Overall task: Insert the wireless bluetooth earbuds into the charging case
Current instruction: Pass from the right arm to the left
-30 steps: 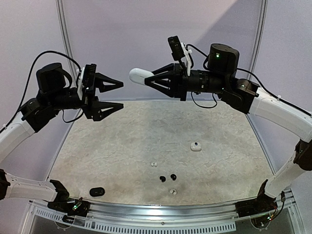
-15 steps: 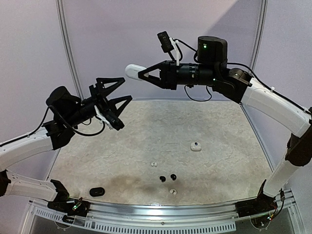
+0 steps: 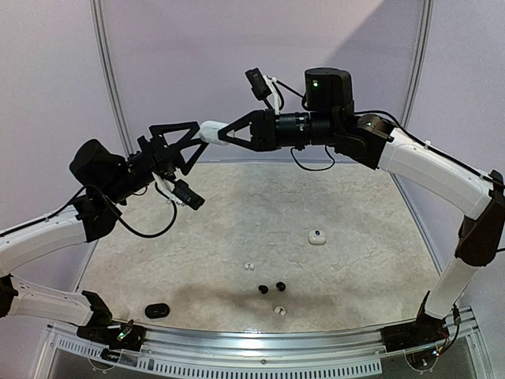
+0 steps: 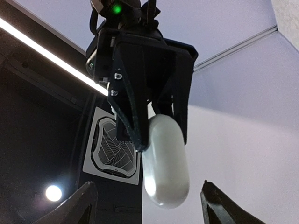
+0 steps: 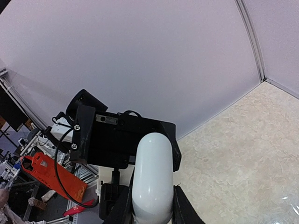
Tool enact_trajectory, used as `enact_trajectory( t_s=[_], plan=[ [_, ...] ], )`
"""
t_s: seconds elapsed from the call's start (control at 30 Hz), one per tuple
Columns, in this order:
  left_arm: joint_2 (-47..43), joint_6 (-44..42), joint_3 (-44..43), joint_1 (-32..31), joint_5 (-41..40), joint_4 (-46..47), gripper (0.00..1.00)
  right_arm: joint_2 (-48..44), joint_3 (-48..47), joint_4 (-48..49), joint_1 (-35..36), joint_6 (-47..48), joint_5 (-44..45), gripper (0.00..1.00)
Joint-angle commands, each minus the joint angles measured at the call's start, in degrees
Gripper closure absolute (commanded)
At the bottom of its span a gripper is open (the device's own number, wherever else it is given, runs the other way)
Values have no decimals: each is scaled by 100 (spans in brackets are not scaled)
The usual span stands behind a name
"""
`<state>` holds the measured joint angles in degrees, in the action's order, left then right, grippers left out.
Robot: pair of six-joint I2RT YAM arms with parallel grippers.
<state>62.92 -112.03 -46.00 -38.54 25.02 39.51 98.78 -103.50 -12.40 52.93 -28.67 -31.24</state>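
Observation:
My right gripper (image 3: 221, 134) is shut on a white pill-shaped charging case (image 3: 210, 131), held high above the table's far left. In the right wrist view the case (image 5: 152, 177) sticks out between my fingers (image 5: 180, 207). My left gripper (image 3: 197, 164) stands open, pointing up at the case; its upper finger reaches close to it. From the left wrist, the case (image 4: 166, 158) hangs between my open fingertips (image 4: 86, 200), untouched. On the table lie small white earbuds (image 3: 249, 266), two black earbuds (image 3: 271, 287) and another white one (image 3: 278, 310).
A small white case (image 3: 317, 237) sits right of the table's middle. A black case (image 3: 158, 309) lies near the front left edge. The table's raised rim (image 3: 260, 341) runs along the front. A wall and frame posts (image 3: 109, 71) stand behind.
My right arm carried the white case leftwards. My left arm dropped, turned and lifted its open jaws up to the case. The things on the table stayed put.

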Motion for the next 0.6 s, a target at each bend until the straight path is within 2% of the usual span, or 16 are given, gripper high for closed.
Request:
enact_trajectory(
  t_s=[0.0, 0.23, 0.47, 0.53, 0.57],
  plan=[
    [46, -310, -161, -48, -76, -338, 24, 203, 25, 348, 39, -393, -265, 100],
    [74, -339, -452, -64, -290, -730, 39, 329, 15, 329, 92, -458, -334, 100],
    [-11, -241, -286, -108, -226, -712, 90, 396, -30, 310, 95, -440, -289, 100],
    [-30, -184, -258, -109, -251, -725, 100, 409, -51, 271, 94, -415, -245, 100],
    [-43, -135, -245, -109, -265, -729, 100, 413, -60, 266, 94, -408, -225, 100]
  ],
)
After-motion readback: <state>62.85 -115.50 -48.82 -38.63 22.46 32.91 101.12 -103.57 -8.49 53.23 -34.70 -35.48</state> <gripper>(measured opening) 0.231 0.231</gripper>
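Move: The white charging case, held by its near end in my right hand, has its middle about 3 cm to the right and 1 cm forward of my open left hand, level with it. From my right hand that middle lies about 2 cm to the left, level with it. Far below on the table, some 41 cm down, a second white case lies about 27 cm right and 4 cm forward of my left hand. The white earbuds there lie roughly 8 cm right and 6 cm back of it. I keep my right-hand grip on the charging case and feed it about 1.5 cm left, between the open fingers of my left hand. My left hand eases about 1 cm forward and shuts its fingers, slowly at first and then fast, until they pinch the free end; my right wrist turns only some 5 degrees. ##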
